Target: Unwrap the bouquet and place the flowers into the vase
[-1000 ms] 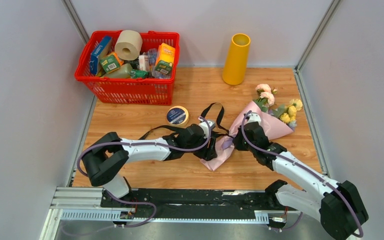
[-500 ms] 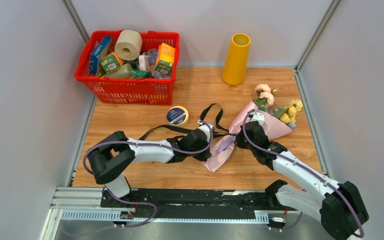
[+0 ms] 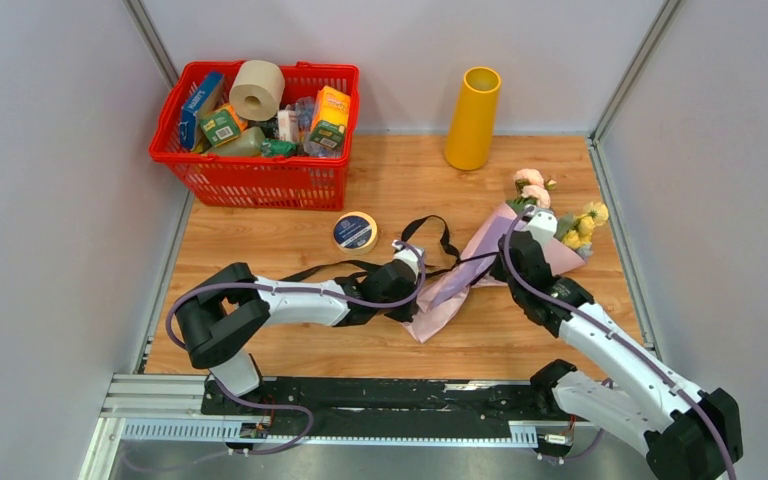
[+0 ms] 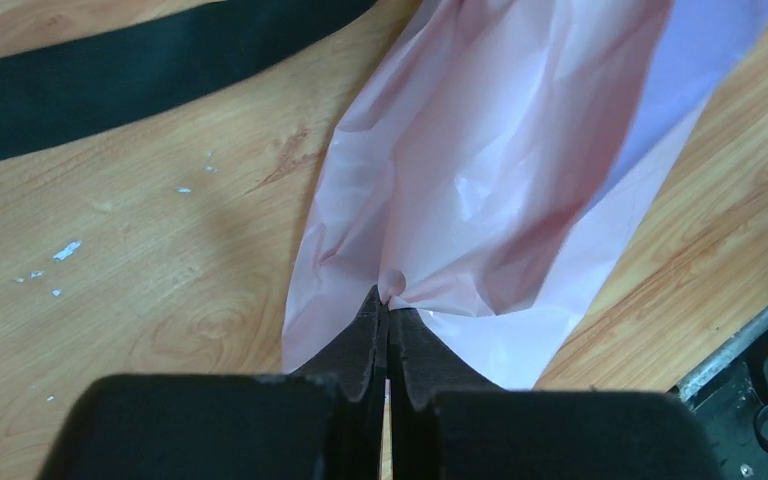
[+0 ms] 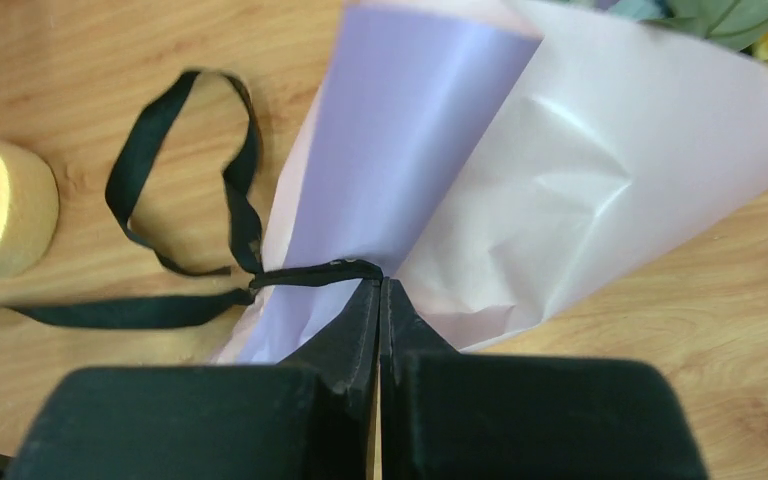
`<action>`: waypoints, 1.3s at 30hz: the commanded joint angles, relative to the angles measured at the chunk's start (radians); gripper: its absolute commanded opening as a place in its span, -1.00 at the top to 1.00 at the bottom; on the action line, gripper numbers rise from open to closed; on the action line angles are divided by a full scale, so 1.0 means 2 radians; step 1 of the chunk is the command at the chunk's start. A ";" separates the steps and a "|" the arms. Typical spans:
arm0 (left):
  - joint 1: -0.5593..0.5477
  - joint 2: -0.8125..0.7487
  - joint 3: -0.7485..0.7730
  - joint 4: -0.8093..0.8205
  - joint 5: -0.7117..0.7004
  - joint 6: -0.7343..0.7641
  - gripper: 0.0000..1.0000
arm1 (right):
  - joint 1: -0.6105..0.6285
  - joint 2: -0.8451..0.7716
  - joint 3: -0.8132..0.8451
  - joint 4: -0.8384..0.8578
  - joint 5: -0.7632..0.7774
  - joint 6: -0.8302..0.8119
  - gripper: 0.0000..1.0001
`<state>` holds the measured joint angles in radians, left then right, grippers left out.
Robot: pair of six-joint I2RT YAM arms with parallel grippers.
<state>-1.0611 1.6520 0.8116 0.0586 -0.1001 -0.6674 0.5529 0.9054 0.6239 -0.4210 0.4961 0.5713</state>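
Note:
The bouquet (image 3: 560, 258) lies on the wooden table at right, its lilac-pink paper (image 4: 480, 170) tapering toward the near left. Pink and yellow flowers (image 3: 532, 190) stick out of its far end. My left gripper (image 3: 415, 300) is shut on a pinch of the paper near the narrow end, seen at the left gripper's tips (image 4: 388, 300). My right gripper (image 5: 380, 282) is shut on the black ribbon (image 5: 310, 272), which runs taut across the paper and loops loose on the table (image 3: 430, 225). The yellow-orange vase (image 3: 472, 118) stands upright at the back, apart from both arms.
A red basket (image 3: 255, 178) full of groceries and a beige paper roll stands at the back left. A roll of tape (image 3: 355, 231) lies flat between basket and ribbon. Grey walls close in the table on three sides.
My left gripper has closed on the paper's narrow end. My right gripper has drawn back to the right with the ribbon, pulling it taut, and the bouquet's wide end shifted slightly right.

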 commanded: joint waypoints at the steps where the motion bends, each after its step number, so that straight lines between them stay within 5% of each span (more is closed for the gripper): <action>1: -0.003 0.012 -0.002 -0.064 -0.022 -0.002 1.00 | -0.010 -0.022 0.053 -0.003 0.063 -0.007 1.00; 22: -0.008 0.015 -0.018 -0.063 -0.037 -0.018 1.00 | -0.056 0.004 0.249 -0.039 0.126 -0.098 1.00; 30: -0.012 0.009 -0.021 -0.058 -0.037 -0.021 1.00 | -0.062 0.034 0.400 -0.007 0.158 -0.172 1.00; 39: -0.014 -0.001 -0.025 -0.047 -0.040 -0.024 1.00 | -0.062 0.121 0.604 0.104 0.106 -0.278 1.00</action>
<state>-1.0786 1.6566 0.7956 0.0364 -0.1715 -0.7124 0.4351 1.0657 1.6650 -0.3645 0.7540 0.1513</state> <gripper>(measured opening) 0.008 0.004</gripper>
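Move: The black ribbon pinched in the right fingers runs back to its crossing at the pink wrapper's waist, about 9 cm left of this hand, 2 cm ahead and 9 cm lower. Its loose loop lies some 15 cm left, 11 cm ahead; the pink blossoms are about 21 cm ahead, 8 cm right; the vase is 31 cm ahead, 5 cm left. From the left hand, shut on the wrapper's lower end, the crossing is 11 cm ahead, 11 cm right. The ribbon is drawn up off the bouquet by the right hand, which climbs about 40 cm, ever faster, drifting some 8 cm right, its shut fingers tilting up about 45 degrees until nearly level. The left hand keeps the wrapper's lower end pinched near the table, easing only about a centimetre left and down. ##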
